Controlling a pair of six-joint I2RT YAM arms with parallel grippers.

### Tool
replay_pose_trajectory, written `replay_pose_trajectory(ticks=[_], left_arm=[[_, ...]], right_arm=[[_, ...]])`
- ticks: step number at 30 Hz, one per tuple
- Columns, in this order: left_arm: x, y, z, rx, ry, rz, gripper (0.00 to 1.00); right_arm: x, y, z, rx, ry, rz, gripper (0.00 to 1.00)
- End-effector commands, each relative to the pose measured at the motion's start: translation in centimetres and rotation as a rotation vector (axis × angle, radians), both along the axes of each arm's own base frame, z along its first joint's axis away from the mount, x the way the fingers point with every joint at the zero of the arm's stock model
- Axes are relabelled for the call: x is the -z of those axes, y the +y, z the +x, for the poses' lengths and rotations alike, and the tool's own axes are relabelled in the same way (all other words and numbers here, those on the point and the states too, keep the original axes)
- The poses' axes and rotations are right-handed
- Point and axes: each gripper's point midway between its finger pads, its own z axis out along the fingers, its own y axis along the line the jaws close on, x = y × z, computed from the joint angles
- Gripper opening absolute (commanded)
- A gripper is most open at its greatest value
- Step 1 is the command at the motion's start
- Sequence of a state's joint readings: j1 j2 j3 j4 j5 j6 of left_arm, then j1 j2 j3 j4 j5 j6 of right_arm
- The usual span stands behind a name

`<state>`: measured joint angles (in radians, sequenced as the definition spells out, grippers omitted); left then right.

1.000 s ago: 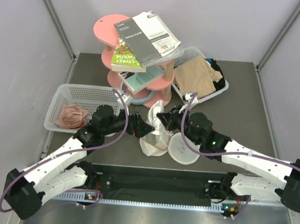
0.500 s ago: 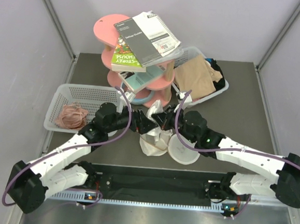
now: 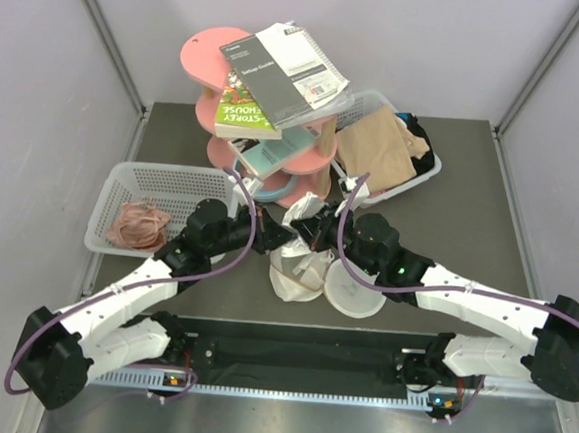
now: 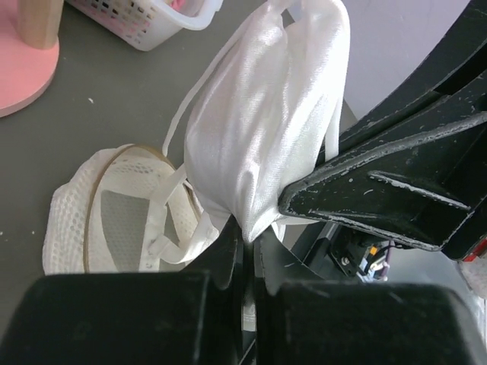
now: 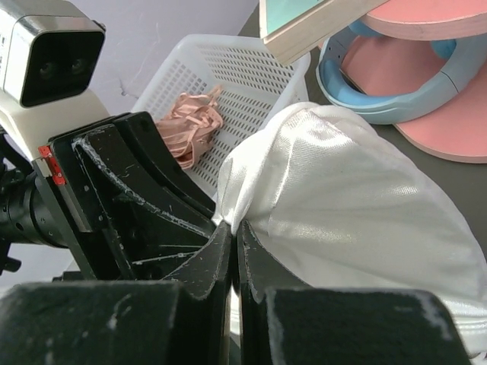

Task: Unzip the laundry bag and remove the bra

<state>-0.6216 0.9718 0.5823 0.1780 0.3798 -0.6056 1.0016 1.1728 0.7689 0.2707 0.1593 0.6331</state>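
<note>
The bra [image 3: 302,221] is a shiny off-white bundle lifted above the table between both arms. My left gripper [image 3: 281,239] is shut on its lower fold; in the left wrist view the bra [image 4: 259,129] hangs from the gripper [image 4: 245,237] with thin straps trailing. My right gripper [image 3: 309,235] is shut on another edge of the bra [image 5: 358,213], pinched at the gripper [image 5: 233,226]. The laundry bag [image 3: 353,289] lies open on the table below; the left wrist view shows the laundry bag [image 4: 114,217] with its mesh and ring rim gaping.
A pink tiered stand [image 3: 274,155] with books stands just behind the grippers. A white basket [image 3: 122,178] with a pinkish bundle [image 3: 136,225] sits at the left. Another basket [image 3: 423,175] with tan cloth sits at the back right. The two grippers almost touch.
My left gripper was open and has shut on the bra after moving right toward it. The right gripper has shifted slightly left with the bra still pinched.
</note>
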Motion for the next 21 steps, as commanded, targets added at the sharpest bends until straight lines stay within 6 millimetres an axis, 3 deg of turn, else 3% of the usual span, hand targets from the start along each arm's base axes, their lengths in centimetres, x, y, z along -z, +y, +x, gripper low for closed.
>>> replay_pose_trajectory(ticks=[1, 2, 4, 5, 6, 8, 11, 13, 14, 16, 21], left_arm=[[-0.5, 1.5, 1.2, -0.101, -0.053, 0.040, 0.00], [-0.6, 2.1, 1.8, -0.145, -0.062, 0.055, 0.00], [-0.2, 3.4, 2.1, -0.202, -0.063, 0.107, 0.00], [-0.4, 4.4, 3.0, -0.272, -0.071, 0.125, 0.00], [-0.6, 5.0, 3.4, -0.311, -0.080, 0.134, 0.00], [-1.1, 6.9, 3.8, -0.404, -0.090, 0.177, 0.00], [-3.3, 9.2, 3.8, -0.498, -0.145, 0.187, 0.00], [-5.5, 11.0, 4.1, -0.583, -0.198, 0.194, 0.00], [-5.7, 11.8, 4.0, -0.604, -0.199, 0.215, 0.00], [-7.8, 13.1, 4.1, -0.658, -0.241, 0.219, 0.00], [-10.4, 17.0, 4.0, -0.823, -0.301, 0.275, 0.00]], right_arm=[[-4.9, 1.0, -0.4, -0.031, -0.058, 0.122, 0.01], [-4.9, 1.0, -0.4, -0.027, -0.059, 0.119, 0.02], [-4.6, 0.7, -0.3, -0.018, -0.057, 0.101, 0.18], [-4.6, 0.6, -0.3, -0.015, -0.059, 0.097, 0.27], [-4.5, 0.4, -0.3, -0.008, -0.060, 0.090, 0.44], [-4.6, -0.1, -0.3, 0.001, -0.061, 0.079, 0.62], [-4.5, -1.1, -0.2, 0.035, -0.067, 0.054, 0.74], [-4.2, -1.9, 0.1, 0.067, -0.069, 0.036, 0.77], [-4.4, -2.4, 0.0, 0.079, -0.074, 0.035, 0.80], [-4.2, -3.2, 0.2, 0.108, -0.082, 0.021, 0.81], [-4.3, -4.9, 0.4, 0.157, -0.090, 0.010, 0.84]])
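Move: Both grippers already pinch the white bra. From the left hand, the middle of the left basket lies some 28 cm left, 7 cm ahead and 16 cm below; the pink garment in it is about 33 cm left and 4 cm ahead. The open laundry bag sits roughly 3 cm right, 4 cm back and 18 cm below, the blue ring 15 cm ahead and 6 cm left, low down. From the right hand, the gripped bra cloth is a few centimetres left, the basket about 34 cm left and 7 cm ahead. Leftward first, then also climbing, the left hand keeps its pinch on the bra and carries it about 13 cm towards the left basket, ending some 7 cm higher and slightly farther forward, while the wrist swings nearly 40 degrees counter-clockwise. The right fingers open wide early on and let go, then that hand backs off right and a little up. ##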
